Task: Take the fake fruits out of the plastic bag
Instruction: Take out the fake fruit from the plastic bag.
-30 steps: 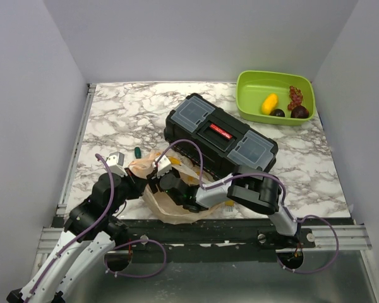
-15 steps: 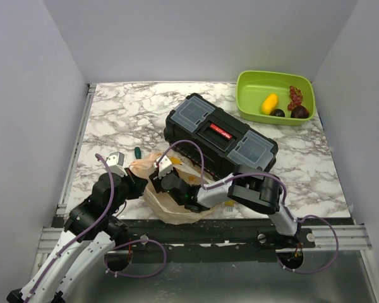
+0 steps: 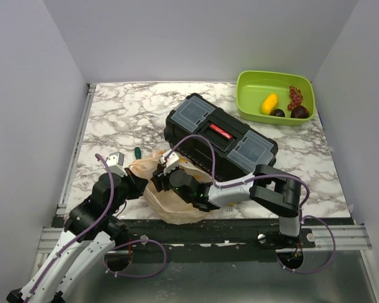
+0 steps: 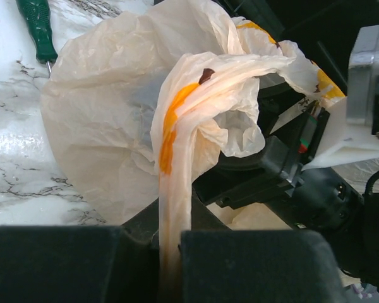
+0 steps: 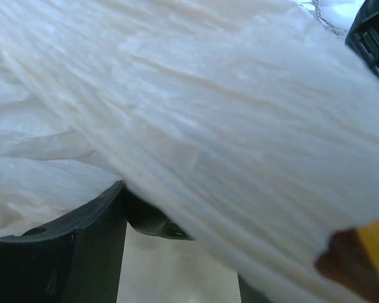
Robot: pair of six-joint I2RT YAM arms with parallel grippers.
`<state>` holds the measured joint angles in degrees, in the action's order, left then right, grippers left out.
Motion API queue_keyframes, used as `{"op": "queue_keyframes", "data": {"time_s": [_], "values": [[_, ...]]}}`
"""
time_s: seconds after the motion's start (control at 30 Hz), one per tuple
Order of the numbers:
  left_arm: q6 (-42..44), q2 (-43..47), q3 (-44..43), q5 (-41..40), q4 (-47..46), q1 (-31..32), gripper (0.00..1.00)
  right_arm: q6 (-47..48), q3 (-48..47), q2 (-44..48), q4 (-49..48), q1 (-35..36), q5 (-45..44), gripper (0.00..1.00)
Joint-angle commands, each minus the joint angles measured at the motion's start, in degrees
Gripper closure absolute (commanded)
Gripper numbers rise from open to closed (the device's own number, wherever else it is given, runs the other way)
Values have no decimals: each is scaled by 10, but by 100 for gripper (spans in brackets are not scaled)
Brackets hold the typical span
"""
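The plastic bag (image 3: 172, 205) lies crumpled at the table's near edge, in front of the toolbox. My left gripper (image 3: 137, 181) is shut on a twisted strip of the bag's rim (image 4: 170, 189) and holds the mouth up. My right gripper (image 3: 163, 178) reaches into the bag from the right. In the right wrist view, bag film (image 5: 208, 95) covers most of the picture. A dark glossy round fake fruit (image 5: 153, 219) sits against my left finger (image 5: 82, 252), its other side hidden under the film. A yellow fruit (image 3: 270, 103) and two dark fruits (image 3: 278, 113) lie in the green bin.
The black toolbox (image 3: 221, 136) stands just behind the bag. The green bin (image 3: 243, 95) sits at the far right corner, with red grapes (image 3: 295, 96) in it too. A small green-handled tool (image 3: 138, 152) lies left of the bag.
My right arm's elbow has swung out to the right and the forearm has stretched, while its gripper stays in the bag mouth. The left arm has not moved.
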<state>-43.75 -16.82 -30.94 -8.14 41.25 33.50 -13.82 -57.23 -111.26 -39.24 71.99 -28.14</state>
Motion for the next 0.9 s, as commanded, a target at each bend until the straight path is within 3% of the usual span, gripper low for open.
{"op": "queue_keyframes", "data": {"time_s": [0.0, 0.53, 0.87], "values": [[-3, 5, -1, -7, -4, 1, 100, -30, 22, 34, 27, -1, 35, 84], [4, -11, -11, -14, -7, 1, 100, -78, 50, 188, 100, -1, 149, 91], [32, -28, -32, -41, -19, 1, 100, -76, 57, 254, 128, -1, 143, 94]]}}
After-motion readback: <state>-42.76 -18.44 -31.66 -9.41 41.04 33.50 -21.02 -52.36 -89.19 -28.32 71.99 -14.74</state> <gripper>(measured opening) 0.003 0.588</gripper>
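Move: The dark purple fruit is already pinched in the right hand, inside the bag, about 9 cm above the table. From this hand the green tray stands roughly 38 cm ahead and 46 cm to the right; on the way lies the black toolbox, its middle some 16 cm ahead and 23 cm right, while the screwdriver lies about 17 cm ahead and 8 cm left. From the left hand the tray is some 43 cm ahead and 49 cm right. The dark purple fruit, still gripped between the right fingers, is drawn back a little and then lifted steeply past the bag's rim, about 10 cm up and 5 cm back overall with a slight drift right. The right wrist turns some 15 degrees, partly counter-clockwise, its left side rising. The left hand stays in place, keeping the bag's rim pinched in its shut fingers. ##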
